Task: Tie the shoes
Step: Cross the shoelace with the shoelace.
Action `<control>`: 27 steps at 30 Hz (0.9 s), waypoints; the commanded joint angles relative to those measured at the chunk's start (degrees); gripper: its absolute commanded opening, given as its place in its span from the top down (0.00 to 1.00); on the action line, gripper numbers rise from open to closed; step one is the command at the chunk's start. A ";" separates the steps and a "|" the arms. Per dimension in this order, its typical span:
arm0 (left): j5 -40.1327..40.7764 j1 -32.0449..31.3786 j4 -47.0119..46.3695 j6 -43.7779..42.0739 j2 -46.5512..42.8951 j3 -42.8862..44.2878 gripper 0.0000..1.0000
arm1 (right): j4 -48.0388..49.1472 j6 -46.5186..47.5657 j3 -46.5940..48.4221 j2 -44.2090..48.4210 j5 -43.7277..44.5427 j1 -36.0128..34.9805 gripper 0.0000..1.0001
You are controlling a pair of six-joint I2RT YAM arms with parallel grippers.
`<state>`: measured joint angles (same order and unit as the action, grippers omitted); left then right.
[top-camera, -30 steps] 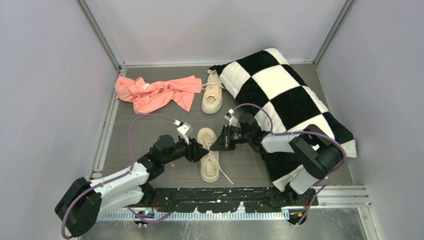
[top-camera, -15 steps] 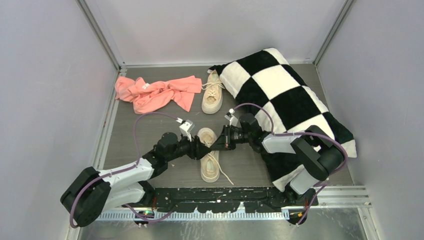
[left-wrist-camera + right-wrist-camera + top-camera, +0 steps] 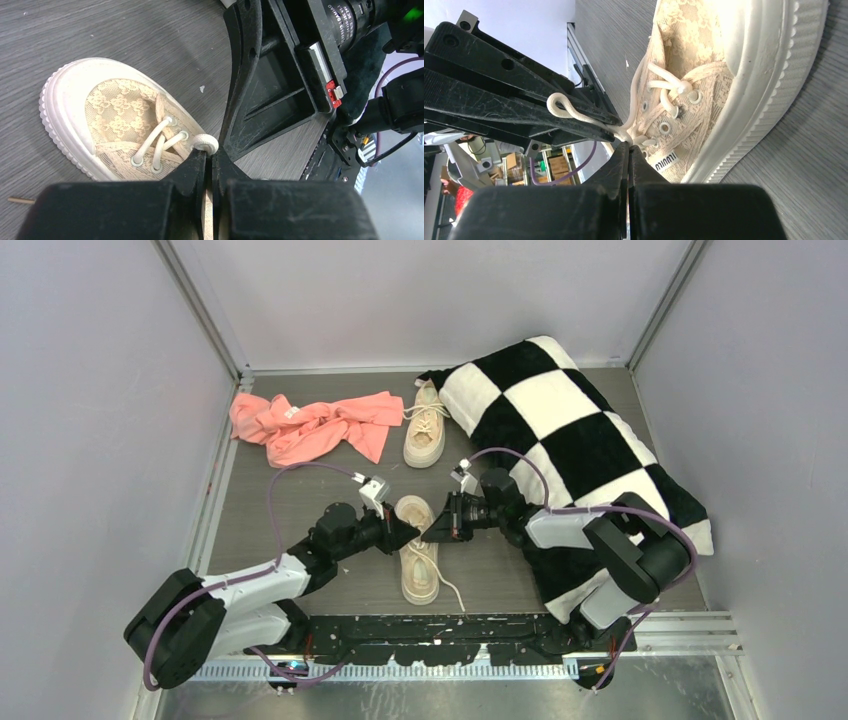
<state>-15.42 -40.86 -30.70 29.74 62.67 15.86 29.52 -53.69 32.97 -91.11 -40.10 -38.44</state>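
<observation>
The near shoe lies toe away from me between both arms; its patterned toe fills the left wrist view and its side the right wrist view. My left gripper is shut, with a cream lace loop pinched at its tips. My right gripper meets it tip to tip over the eyelets, shut on a lace strand that curls over the left fingers. The far shoe rests beside the pillow, laces loose.
A black-and-white checkered pillow fills the right side, under the right arm. A pink cloth lies at the back left. One loose lace end trails toward the front rail. Grey walls close in on three sides.
My left gripper has reached right onto the shoe and closed from open onto the lace loop. The right gripper has stayed shut in place.
</observation>
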 commanded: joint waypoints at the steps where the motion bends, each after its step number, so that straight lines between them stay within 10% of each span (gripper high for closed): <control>1: 0.60 -0.18 -2.05 -0.88 -0.52 2.06 0.99 | 1.83 1.10 -0.88 3.36 0.76 0.20 0.99; 11: 1.48 -0.18 -0.51 -1.47 -2.35 2.07 0.99 | -0.61 2.76 -0.60 5.04 -1.79 0.16 0.99; 17: 2.29 -0.18 0.16 -0.65 -2.91 2.12 1.00 | -13.79 10.06 -0.53 12.98 7.03 -0.53 0.51; 27: 2.67 -0.19 0.75 -0.63 -3.41 1.98 0.99 | -35.22 27.90 9.84 20.33 28.34 -14.36 0.55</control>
<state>-13.67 -40.91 -28.75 29.56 60.71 15.86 1.87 -34.15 37.89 -70.61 -21.37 -49.41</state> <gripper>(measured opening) 0.029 0.463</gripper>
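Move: Just off the right fingertips, about 1 cm ahead and 1 cm to the left at the same height, the shoelace is pinched in the left hand's tips, and so right at the left hand's own point. From the right hand, the near shoe's middle is some 4 cm back, 1 cm left and 5 cm down. The loose lace runs off that shoe, its middle about 10 cm back and 5 cm right; the far shoe is 21 cm straight ahead. Letting go of the lace at the left fingertips, the right hand opens to about half after easing back and up by barely 1 cm. It then draws away from the left hand, up about 4 cm and back about 3 after a brief swing right, rolling some 25 degrees so its forward side rises. The left hand stays in place and keeps its shut pinch on the lace. ##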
